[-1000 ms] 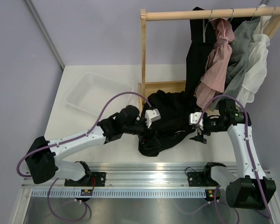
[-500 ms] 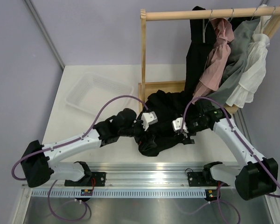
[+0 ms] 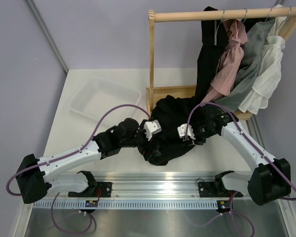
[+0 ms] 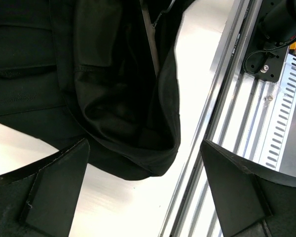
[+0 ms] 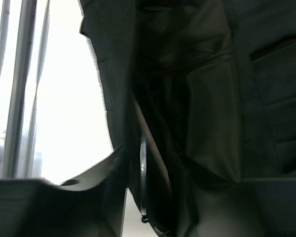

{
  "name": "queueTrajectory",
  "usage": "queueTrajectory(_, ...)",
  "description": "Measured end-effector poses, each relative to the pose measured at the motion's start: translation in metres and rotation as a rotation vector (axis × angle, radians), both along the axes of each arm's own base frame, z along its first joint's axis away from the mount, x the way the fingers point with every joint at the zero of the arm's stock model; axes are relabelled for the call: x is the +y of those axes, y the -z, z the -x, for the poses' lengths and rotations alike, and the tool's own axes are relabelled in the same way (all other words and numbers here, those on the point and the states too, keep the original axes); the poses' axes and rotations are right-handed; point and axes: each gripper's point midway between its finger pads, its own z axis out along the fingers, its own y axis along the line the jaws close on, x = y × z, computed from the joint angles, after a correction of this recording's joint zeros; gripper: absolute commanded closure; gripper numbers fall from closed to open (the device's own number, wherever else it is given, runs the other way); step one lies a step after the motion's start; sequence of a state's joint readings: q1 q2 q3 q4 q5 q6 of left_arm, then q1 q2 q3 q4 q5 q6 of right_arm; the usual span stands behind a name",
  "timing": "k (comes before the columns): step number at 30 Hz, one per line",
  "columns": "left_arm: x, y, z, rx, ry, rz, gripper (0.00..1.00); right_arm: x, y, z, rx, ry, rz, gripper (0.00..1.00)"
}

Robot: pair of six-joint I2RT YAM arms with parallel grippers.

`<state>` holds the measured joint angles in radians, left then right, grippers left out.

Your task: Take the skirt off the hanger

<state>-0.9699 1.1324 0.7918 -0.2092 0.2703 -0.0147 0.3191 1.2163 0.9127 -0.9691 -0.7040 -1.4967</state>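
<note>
The black skirt (image 3: 173, 126) lies in a crumpled heap on the white table in front of the rack. In the left wrist view its hem (image 4: 123, 123) hangs just beyond my left gripper (image 4: 145, 197), which is open and holds nothing. A grey arm of the hanger (image 4: 150, 42) shows inside the folds. From above, the left gripper (image 3: 155, 139) sits at the heap's left edge and the right gripper (image 3: 188, 138) is over its middle. My right gripper (image 5: 158, 197) has its jaws close on either side of a skirt fold (image 5: 207, 113) and the hanger's thin metal hook (image 5: 143, 170).
A clear plastic tray (image 3: 103, 98) sits at the back left. The wooden rack (image 3: 151, 64) stands behind the heap, with a long black garment (image 3: 209, 54), pink (image 3: 229, 61), grey (image 3: 254, 54) and white (image 3: 267, 74) clothes on it. A metal rail (image 4: 237, 98) runs along the table's near edge.
The right arm has swung left onto the skirt and its jaws have narrowed around a fold. The left gripper has drawn back to the left and opened fully.
</note>
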Motion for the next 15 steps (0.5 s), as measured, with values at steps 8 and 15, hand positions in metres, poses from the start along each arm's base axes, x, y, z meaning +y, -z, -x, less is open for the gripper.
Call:
queueTrajectory(8, -0.003, 0.014, 0.002, 0.02, 0.027, -0.034, 0.01, 0.0, -0.005, 0.005, 0.037, 0.003, 0.015, 0.62)
queueTrajectory(15, -0.006, 0.02, 0.007, 0.026, 0.043, -0.052, 0.01, 0.008, 0.003, 0.011, 0.066, -0.033, 0.033, 1.0)
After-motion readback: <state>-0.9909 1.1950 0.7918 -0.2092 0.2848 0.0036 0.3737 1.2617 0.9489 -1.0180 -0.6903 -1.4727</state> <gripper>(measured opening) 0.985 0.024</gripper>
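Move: The left hand hovers wide open over the black skirt's near waistband end, which lies about 4 cm to its right, 1 cm back and some 6 cm below; the hanger bar is about 10 cm right of this hand, 1 cm ahead and 7 cm below. The right hand, half open, has the hanger's hook between its fingers, 1 cm back and 1 cm below. The skirt's middle lies some 8 cm ahead of the right hand, 7 cm left and 3 cm below. The right hand shuts its half-open fingers on the hanger's wire hook, easing open a little partway before closing almost fully, while it creeps only about 1 cm back towards the robot and 1 cm left. Over the skirt's near waistband end the left hand sinks about 2 cm with its fingers staying wide open, tilting only slightly, and is not yet closed on the cloth. ##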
